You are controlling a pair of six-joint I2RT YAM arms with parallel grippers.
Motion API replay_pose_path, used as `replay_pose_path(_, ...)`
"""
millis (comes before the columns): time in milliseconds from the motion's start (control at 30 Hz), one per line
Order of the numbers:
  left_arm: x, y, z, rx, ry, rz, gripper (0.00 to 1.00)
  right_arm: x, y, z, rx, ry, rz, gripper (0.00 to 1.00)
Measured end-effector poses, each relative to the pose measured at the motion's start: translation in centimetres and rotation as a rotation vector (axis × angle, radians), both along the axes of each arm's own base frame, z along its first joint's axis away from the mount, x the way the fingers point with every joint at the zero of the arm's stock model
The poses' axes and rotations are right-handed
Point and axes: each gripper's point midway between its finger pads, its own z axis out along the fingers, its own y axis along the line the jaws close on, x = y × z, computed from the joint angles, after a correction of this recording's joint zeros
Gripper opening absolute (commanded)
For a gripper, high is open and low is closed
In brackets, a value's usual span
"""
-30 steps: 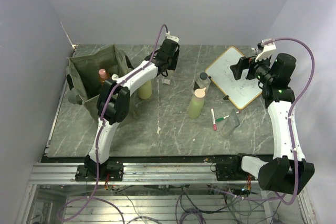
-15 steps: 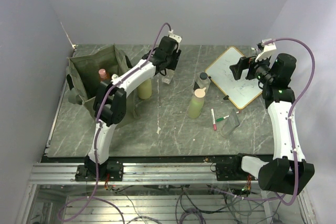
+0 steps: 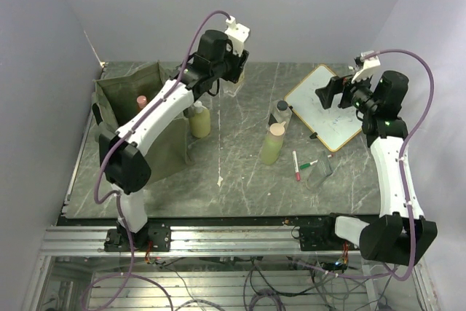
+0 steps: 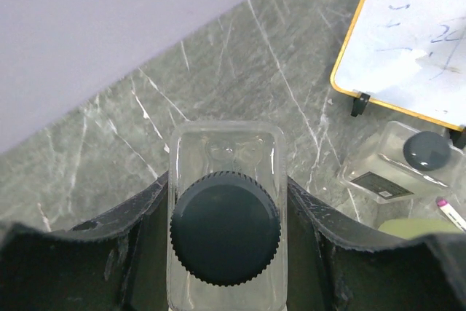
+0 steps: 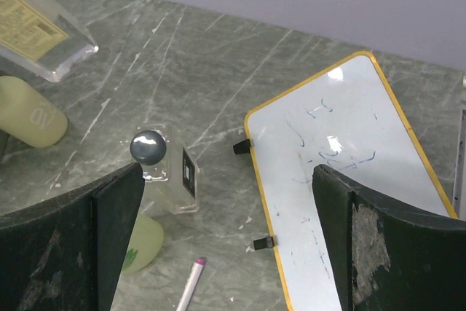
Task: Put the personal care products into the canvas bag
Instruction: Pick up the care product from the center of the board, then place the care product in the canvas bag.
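Note:
My left gripper [image 3: 232, 81] is shut on a clear rectangular bottle [image 4: 226, 172] with a black ribbed cap, held in the air over the back of the table, right of the olive canvas bag [image 3: 120, 100]. The bag stands open at the left with a pink-capped bottle [image 3: 141, 101] inside. A pale yellow-green bottle [image 3: 200, 121] stands just right of the bag. A clear dark-capped bottle [image 3: 282, 111] and a light green beige-capped bottle [image 3: 273, 145] stand mid-table. My right gripper [image 3: 329, 94] hangs open and empty above the whiteboard's left edge.
A yellow-framed whiteboard [image 3: 329, 109] lies at the back right. Red and green marker pens [image 3: 297, 166] and a small clear container [image 3: 325, 165] lie right of the light green bottle. Grey walls close in the table at the back and both sides.
My left arm has lifted the clear bottle off the table and raised it higher. The right arm has stayed still.

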Motion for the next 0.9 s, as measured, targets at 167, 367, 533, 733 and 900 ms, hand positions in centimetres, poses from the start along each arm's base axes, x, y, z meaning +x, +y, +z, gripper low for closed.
replay_pose_path(167, -2.1, 0.7, 3.7, 0.013, -0.069, -0.078, 0.07, 1.0, 1.5, 1.0, 0.002, -0.009, 0.037, 1.00)
replay_pose_path(367, -4.9, 2.5, 7.2, 0.014, -0.109, -0.172, 0.07, 2.3, 4.8, 2.5, -0.025, -0.041, 0.124, 1.00)
replay_pose_path(533, -6.8, 5.9, 10.7, 0.002, -0.161, -0.206, 0.07, 3.0, 7.3, 3.0, -0.045, -0.056, 0.192, 1.00)
replay_pose_path(733, -9.4, 10.1, 14.9, 0.018, -0.263, -0.176, 0.07, 3.1, 10.6, 3.3, -0.064, -0.071, 0.281, 1.00)
replay_pose_path(900, -12.6, 13.5, 18.0, -0.025, -0.319, -0.129, 0.07, 2.7, 14.2, 3.0, -0.078, -0.075, 0.372, 1.00)
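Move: The left hand already holds the black-capped clear bottle; the canvas bag's middle is about 25 cm to its left, 5 cm back and 15 cm below, with the yellow pump bottle 10 cm left, 5 cm back and 22 cm below. From the empty right hand, the square glass bottle stands roughly 6 cm ahead, 12 cm left and 22 cm below; the green bottle is 4 cm back, 14 cm left, and the whiteboard 14 cm ahead, 5 cm right. Keeping its pinch on the clear bottle, the left hand climbs some 18 cm while swinging left and back towards the bag's side, its fingers tipping up about 20 degrees. Meanwhile the right hand sweeps about 14 cm left, high above the table towards the square glass bottle and green bottle, rising and reaching slightly at first, turning counter-clockwise with fingers wide open. ##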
